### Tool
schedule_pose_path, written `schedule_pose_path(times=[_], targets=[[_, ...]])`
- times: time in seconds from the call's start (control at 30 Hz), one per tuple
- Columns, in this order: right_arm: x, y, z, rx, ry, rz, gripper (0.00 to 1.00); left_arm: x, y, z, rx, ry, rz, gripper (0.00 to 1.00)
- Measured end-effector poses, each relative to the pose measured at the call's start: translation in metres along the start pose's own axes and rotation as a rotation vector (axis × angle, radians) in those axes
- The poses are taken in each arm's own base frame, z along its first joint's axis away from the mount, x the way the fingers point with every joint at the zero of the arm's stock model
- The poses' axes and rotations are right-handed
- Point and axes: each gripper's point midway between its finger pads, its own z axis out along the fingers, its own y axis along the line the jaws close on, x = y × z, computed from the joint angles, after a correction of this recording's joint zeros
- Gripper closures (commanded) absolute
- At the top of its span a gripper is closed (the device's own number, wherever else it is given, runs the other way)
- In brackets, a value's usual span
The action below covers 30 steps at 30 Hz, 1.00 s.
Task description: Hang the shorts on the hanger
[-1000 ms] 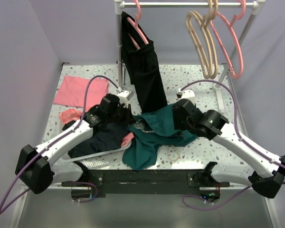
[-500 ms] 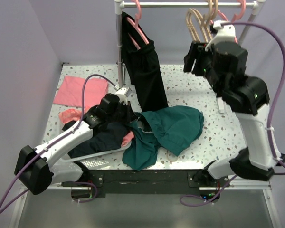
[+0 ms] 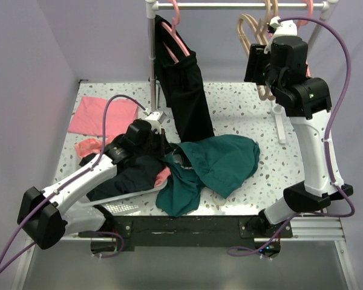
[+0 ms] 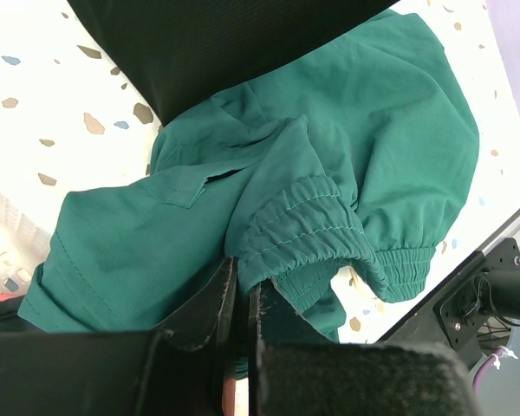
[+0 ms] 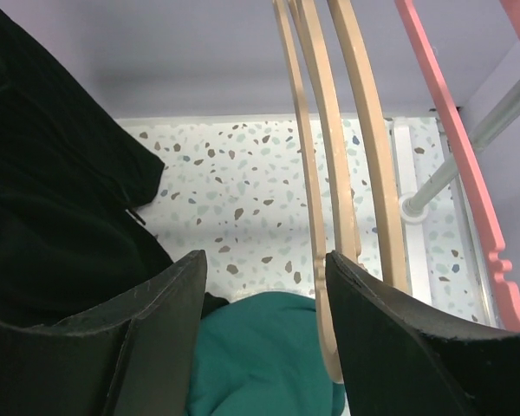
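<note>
The teal shorts (image 3: 221, 160) lie crumpled mid-table. My left gripper (image 3: 164, 148) is shut on their elastic waistband; in the left wrist view the fingertips (image 4: 241, 279) pinch the gathered edge of the shorts (image 4: 355, 147). My right gripper (image 3: 253, 63) is raised to the rail beside the tan hanger (image 3: 249, 37). In the right wrist view it stands open (image 5: 265, 270) and empty. A bar of the hanger (image 5: 312, 199) hangs between the fingers, close to the right one, with the shorts (image 5: 260, 364) far below.
A long black garment (image 3: 184, 90) hangs on a pink hanger from the rail (image 3: 230, 5). More pink hangers (image 3: 296, 60) hang right of the tan ones. Pink cloths (image 3: 103, 115) lie at the back left. A white basket (image 3: 124, 202) holds dark clothes.
My right arm has swung up from the shorts on the table to the tan hangers at the rail. The shorts now lie spread to the right. The left gripper keeps its hold.
</note>
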Motion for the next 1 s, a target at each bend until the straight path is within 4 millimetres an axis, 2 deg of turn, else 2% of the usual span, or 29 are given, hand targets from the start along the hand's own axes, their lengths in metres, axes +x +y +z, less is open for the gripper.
schedule_pose_path(times=[0.27,0.53,0.83,1.0], targets=[[0.000,-0.005,-0.004,0.002,-0.015,-0.018,0.40,0.000,0.000,0.000,0.000,-0.001,0.001,1.00],[0.011,-0.020,0.013,0.060,0.011,-0.039,0.40,0.000,0.000,0.000,0.000,-0.001,0.001,1.00],[0.024,-0.028,0.028,0.085,0.037,-0.044,0.41,-0.001,0.000,-0.001,-0.003,-0.005,0.002,1.00],[0.025,-0.032,0.034,0.098,0.041,-0.044,0.48,0.000,0.001,-0.001,-0.007,-0.001,0.005,1.00]])
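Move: The near lower end of the left beige hanger is about 3 cm ahead of the right hand, 3 cm to its right and 4 cm below. The right beige hanger's near end is level with it, some 3 cm farther right; the pink hanger's is roughly 10 cm right of the hand and 3 cm ahead. The shorts lie about 15 cm left, 17 cm back and 38 cm below. From the left hand, the left beige hanger's end is some 14 cm ahead, 40 cm right and 25 cm higher. In on the left beige hanger's near end: the right hand dips about 3.5 cm while easing some 3 cm right and a little forward, turning slightly clockwise, its parted fingers coming to straddle the bars with the right finger heading between the two beige hangers. No finger contact with them can be made out. The left hand stays put and keeps its pinch on the shorts' waistband. ##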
